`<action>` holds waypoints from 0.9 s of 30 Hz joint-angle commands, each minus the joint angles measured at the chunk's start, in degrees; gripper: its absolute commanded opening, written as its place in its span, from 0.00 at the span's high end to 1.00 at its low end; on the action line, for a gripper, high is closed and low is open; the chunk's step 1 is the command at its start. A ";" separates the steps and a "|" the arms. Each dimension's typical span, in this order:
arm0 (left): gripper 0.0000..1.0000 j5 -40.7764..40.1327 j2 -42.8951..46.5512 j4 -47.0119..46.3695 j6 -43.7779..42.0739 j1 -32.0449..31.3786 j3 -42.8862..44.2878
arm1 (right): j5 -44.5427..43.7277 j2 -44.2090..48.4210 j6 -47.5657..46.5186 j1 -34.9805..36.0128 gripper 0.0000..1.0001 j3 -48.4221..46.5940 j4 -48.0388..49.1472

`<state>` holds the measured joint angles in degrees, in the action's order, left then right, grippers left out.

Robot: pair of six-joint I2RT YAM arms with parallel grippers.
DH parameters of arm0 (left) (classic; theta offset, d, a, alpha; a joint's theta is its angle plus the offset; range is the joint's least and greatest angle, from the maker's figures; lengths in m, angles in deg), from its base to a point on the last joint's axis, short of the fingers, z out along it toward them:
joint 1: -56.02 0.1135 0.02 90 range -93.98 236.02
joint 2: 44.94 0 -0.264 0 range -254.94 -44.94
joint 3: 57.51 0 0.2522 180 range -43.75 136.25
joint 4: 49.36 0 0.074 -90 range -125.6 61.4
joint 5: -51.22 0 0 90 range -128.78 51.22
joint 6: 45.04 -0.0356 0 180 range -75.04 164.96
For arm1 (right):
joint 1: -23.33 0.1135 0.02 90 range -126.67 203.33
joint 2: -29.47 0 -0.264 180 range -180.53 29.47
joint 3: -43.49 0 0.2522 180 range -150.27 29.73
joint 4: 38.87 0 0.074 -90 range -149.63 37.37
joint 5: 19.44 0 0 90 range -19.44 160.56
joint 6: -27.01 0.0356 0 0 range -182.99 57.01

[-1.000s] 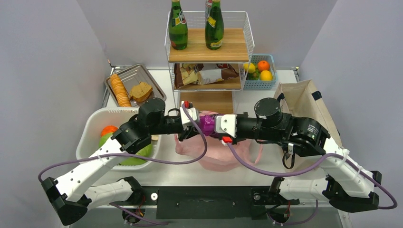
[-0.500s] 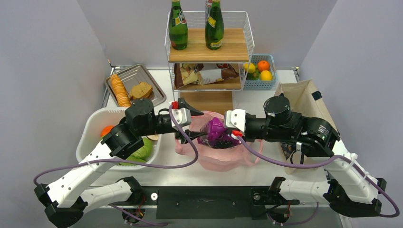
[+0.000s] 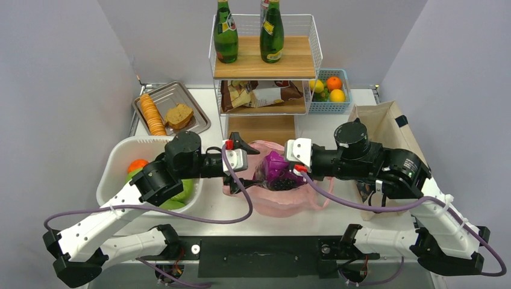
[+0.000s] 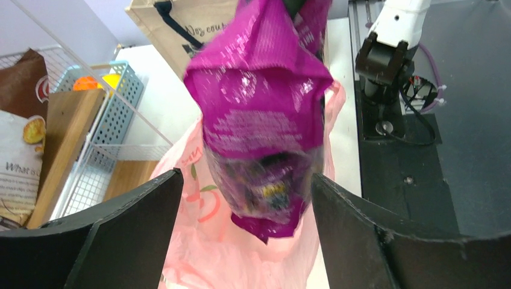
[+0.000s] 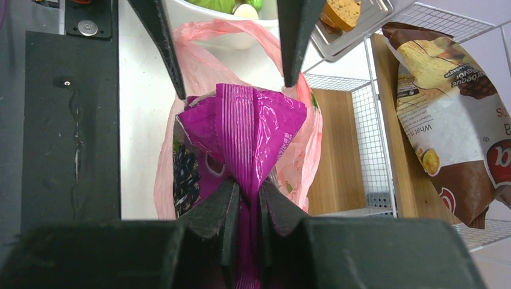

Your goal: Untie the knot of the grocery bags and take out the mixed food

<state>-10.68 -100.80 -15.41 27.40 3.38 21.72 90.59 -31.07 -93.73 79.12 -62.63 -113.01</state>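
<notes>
The pink grocery bag [image 3: 278,197] lies open-mouthed on the table between my arms, and it also shows in the left wrist view [image 4: 199,241]. Its handles hang loose and no knot shows. A purple snack packet [image 3: 276,167] hangs over the bag's mouth. My right gripper [image 5: 246,201] is shut on the packet's ribbed sealed edge [image 5: 244,129]. My left gripper [image 4: 246,174] stands wide open just left of the packet [image 4: 262,114], its fingers [image 5: 163,42] apart from it. Other food inside the bag is hidden.
A white tub [image 3: 120,158] with green and orange produce sits at the left. Behind it lies a metal tray [image 3: 172,111] of crackers. A wire shelf [image 3: 265,66] with green bottles stands close behind the bag. A blue fruit basket [image 3: 330,90] and a beige tote [image 3: 391,132] are at right.
My left gripper has opened, let go of the purple packet and drawn back left. My right gripper has pulled the packet a little to the right and keeps hold of it.
</notes>
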 commanded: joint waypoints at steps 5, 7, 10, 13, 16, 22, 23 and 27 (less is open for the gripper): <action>0.24 -9.90 5.70 -3.08 -0.04 0.13 -5.88 | 1.80 1.92 15.06 -8.71 1.00 0.01 15.81; 0.23 -12.27 8.29 -5.65 -0.84 0.91 -7.90 | 7.04 1.36 23.77 -15.99 1.00 0.26 17.55; 0.23 -13.24 14.05 -9.10 -11.98 -0.23 -14.47 | 14.58 -0.41 35.86 -26.45 1.00 0.88 19.50; 0.23 -22.21 17.60 -21.01 -31.00 -5.90 -22.96 | 21.39 -0.26 48.15 -30.90 1.00 3.55 22.90; 0.23 -24.33 16.18 -35.74 -42.70 -8.47 -30.02 | 24.84 0.94 52.70 -35.38 1.00 7.26 26.30; 0.23 -23.11 10.40 -49.86 -50.99 -11.25 -33.29 | 31.72 1.50 59.83 -41.21 1.00 8.77 29.50; 0.22 -23.36 9.92 -50.39 -50.47 -11.65 -32.09 | 31.77 2.38 59.65 -41.29 1.00 8.93 29.59; 0.23 -23.02 7.35 -39.34 -38.17 -12.97 -21.04 | 32.77 4.78 55.82 -40.47 1.00 10.08 29.04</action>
<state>-33.04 -92.54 -54.99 -17.58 -8.58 -10.95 117.58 -31.07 -38.63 37.98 -52.09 -92.24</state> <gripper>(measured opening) 0.775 0.084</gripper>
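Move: The right hand has the purple pouch pinched by its gathered end; the pouch hangs about 5 cm to its left, 3 cm back and 6 cm below. The empty bottom shelf is some 32 cm ahead of the right hand, 10 cm left and 33 cm down; the pink grocery bag lies about 13 cm ahead, 2 cm left and 30 cm below. From the open left hand the pouch is about 9 cm right, 2 cm back and 4 cm lower. Still pinching the gathered end of the pouch, the right hand carries it about 10 cm forward and some 4 cm right, away from the near edge of the table, rolling its top side forward by about 60 degrees. The left hand, fingers staying wide open, sinks about 5 cm and edges forward, swinging out left and back again, while its top side rolls back some 50 degrees towards the base. ##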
